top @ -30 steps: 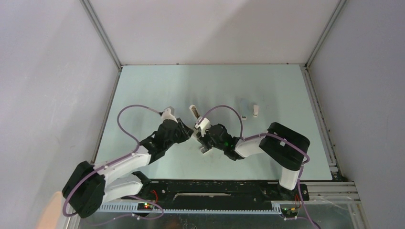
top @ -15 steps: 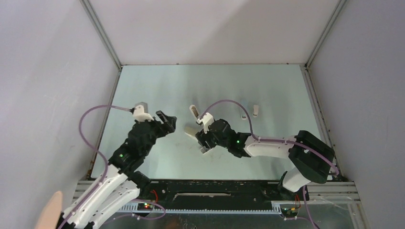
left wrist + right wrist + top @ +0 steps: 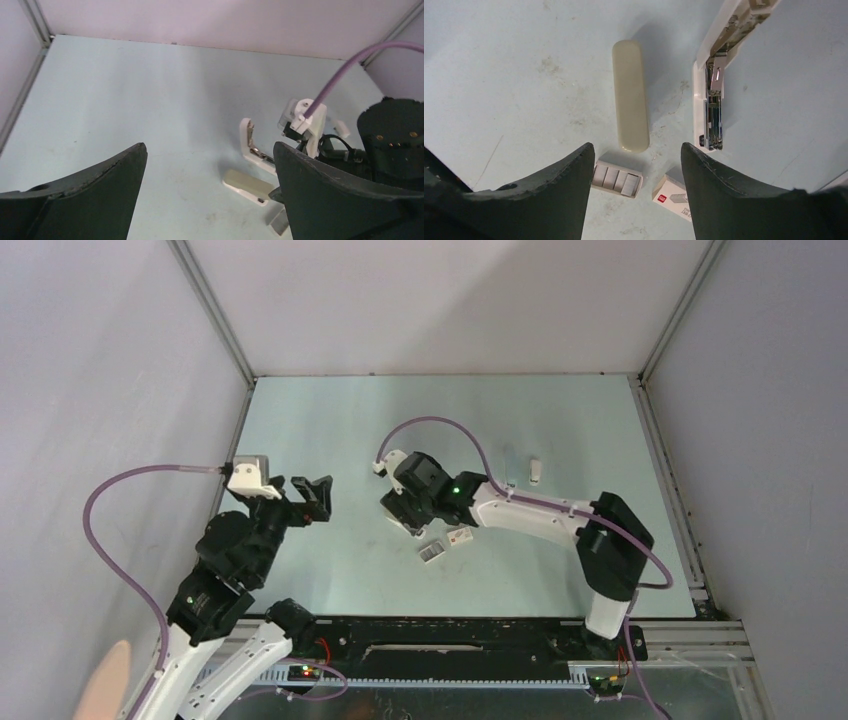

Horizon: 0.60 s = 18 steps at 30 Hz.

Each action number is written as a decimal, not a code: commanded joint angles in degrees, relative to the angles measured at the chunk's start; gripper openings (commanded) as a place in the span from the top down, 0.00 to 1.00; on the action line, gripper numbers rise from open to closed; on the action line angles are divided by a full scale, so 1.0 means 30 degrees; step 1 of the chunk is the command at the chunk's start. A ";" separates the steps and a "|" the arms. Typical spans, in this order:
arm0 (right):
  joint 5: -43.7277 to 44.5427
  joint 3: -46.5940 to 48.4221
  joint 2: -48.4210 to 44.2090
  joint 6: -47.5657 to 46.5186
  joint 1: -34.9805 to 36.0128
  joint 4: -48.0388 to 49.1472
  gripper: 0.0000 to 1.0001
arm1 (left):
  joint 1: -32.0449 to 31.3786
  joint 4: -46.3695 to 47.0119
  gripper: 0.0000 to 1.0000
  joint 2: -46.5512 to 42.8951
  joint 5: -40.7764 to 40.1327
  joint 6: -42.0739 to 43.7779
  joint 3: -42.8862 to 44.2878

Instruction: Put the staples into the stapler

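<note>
The stapler lies opened out flat: its beige top cover [image 3: 630,95] beside the white base with the metal magazine [image 3: 713,107]. It also shows in the left wrist view [image 3: 247,182]. The staples [image 3: 616,180] are silvery strips in a small white tray just below the beige cover, also in the top view [image 3: 431,552]. My right gripper [image 3: 638,150] is open and empty, hovering over the stapler and tray [image 3: 397,508]. My left gripper [image 3: 315,495] is open and empty, off to the left of the stapler, its fingers apart [image 3: 210,147].
A small white box sleeve with a red mark [image 3: 672,196] lies right of the tray [image 3: 459,537]. A small white piece [image 3: 535,471] lies at the back right. The walls of the enclosure ring the pale green table [image 3: 330,420].
My left arm has drawn back to the left, away from the stapler. My right gripper has moved left and farther back over the stapler, uncovering the tray and box sleeve.
</note>
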 commanded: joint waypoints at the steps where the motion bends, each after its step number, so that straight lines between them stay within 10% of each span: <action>1: 0.0137 0.2930 0.2056 -0.0911 -0.0218 -0.3803 0.35 | 0.0143 0.0234 0.00 -0.0480 -0.0921 0.2271 -0.1022; 18: -0.0302 0.8879 0.7299 -0.2197 -0.0047 -0.7852 0.59 | 0.2055 0.0684 0.00 -0.1695 0.0383 0.2167 -0.2237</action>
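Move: The closed beige stapler lies below the right hand, about 8 cm down, 2 cm ahead and 3 cm to the left. The open white stapler stands about 7 cm ahead and 1 cm right of that hand, the staple tray about 4 cm back and 2 cm right, the staples box some 2 cm back and 7 cm right. From the left hand, the beige stapler is about 6 cm ahead, 14 cm right and 30 cm below. Lower the right gripper about 5 cm towards the near end of the closed beige stapler, easing slightly forward and left. As it sinks, tip the fingers some 20 degrees steeper and narrow their gap from about two thirds to under half open, stopping short of gripping. Let the empty left gripper, wide open, sink about 4 cm and drift a little left. ##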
